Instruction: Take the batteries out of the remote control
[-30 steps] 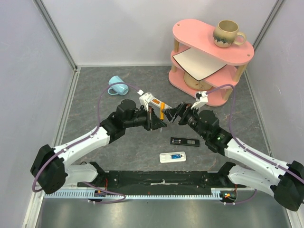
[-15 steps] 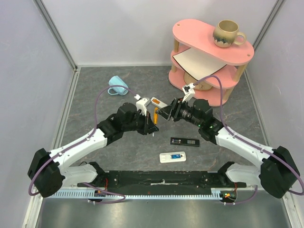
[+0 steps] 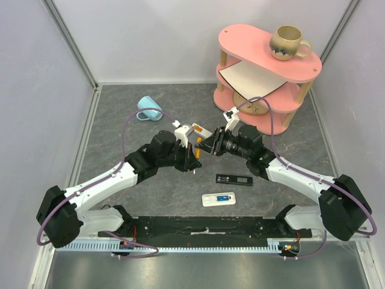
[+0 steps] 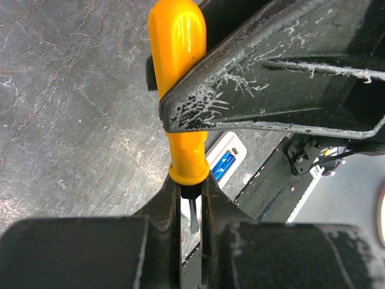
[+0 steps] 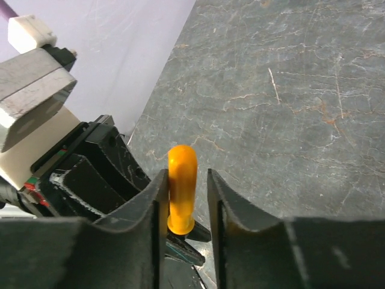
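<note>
A white remote control (image 3: 218, 199) lies open near the front of the table, and a blue battery (image 3: 223, 197) shows in its bay. The left wrist view has the same remote (image 4: 231, 147) and blue battery (image 4: 224, 166) below the tool. My left gripper (image 3: 194, 155) (image 4: 191, 188) is shut on the black neck of an orange-handled screwdriver (image 3: 197, 142) (image 4: 178, 54), held above the table. My right gripper (image 3: 206, 144) (image 5: 186, 180) straddles the orange handle (image 5: 181, 186). One finger touches it and a gap remains at the other.
A flat black strip (image 3: 234, 179) lies just behind the remote. A light blue mug (image 3: 149, 109) lies on its side at the back left. A pink tiered shelf (image 3: 261, 45) stands at the back right, a beige mug (image 3: 287, 42) on top.
My right gripper has moved left to the screwdriver and its jaws have narrowed around the orange handle. The left gripper has kept its grip and shifted slightly left.
</note>
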`<state>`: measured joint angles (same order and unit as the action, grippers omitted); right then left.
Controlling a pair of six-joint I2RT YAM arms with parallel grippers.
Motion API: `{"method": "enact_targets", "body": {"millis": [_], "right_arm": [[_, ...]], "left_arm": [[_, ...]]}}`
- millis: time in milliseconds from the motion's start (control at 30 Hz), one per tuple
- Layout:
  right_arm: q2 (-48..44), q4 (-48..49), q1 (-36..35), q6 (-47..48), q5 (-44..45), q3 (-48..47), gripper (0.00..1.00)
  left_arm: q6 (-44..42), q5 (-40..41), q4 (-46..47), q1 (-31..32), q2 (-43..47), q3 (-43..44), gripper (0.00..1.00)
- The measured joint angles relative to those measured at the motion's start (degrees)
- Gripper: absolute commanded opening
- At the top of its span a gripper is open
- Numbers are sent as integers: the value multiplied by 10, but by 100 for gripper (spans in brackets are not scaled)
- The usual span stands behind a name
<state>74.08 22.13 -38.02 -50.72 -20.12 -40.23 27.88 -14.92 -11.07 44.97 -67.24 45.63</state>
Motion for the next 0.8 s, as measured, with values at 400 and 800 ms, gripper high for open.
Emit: {"method": "enact_targets", "body": {"millis": [400, 800], "right_arm": [[-2, 16, 1, -7, -1, 1, 0], [-104, -28, 17, 71, 31, 20, 0]], "left_arm": [[-12, 13, -2, 2, -2, 6, 93], [-30, 41, -11, 4, 123, -17, 99]]}}
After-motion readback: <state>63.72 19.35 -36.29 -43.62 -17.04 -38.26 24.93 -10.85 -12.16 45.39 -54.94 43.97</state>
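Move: The right hand's half-open fingers already straddle the upright screwdriver handle, its middle about 1 cm below the hand point. The left hand still pinches the screwdriver just below the handle, whose middle is some 4 cm above, 2 cm ahead and 1 cm right of it. From the right hand, some 20 cm down, the orange-battery remote is about 12 cm ahead and 2 right, the black remote 6 back and 12 right, the white remote 13 back and 7 right. The right fingers close on the orange handle while both hands all but hold still, and only then does the left hand spread its fingers wide and let go of the lower end, backing off upward by about 5 cm and a little to its left. With the handle pinched, the right hand lifts and carries the screwdriver up and to the right, away from the left hand, by about 5 cm in all, rolling some 10 degrees as it goes. ##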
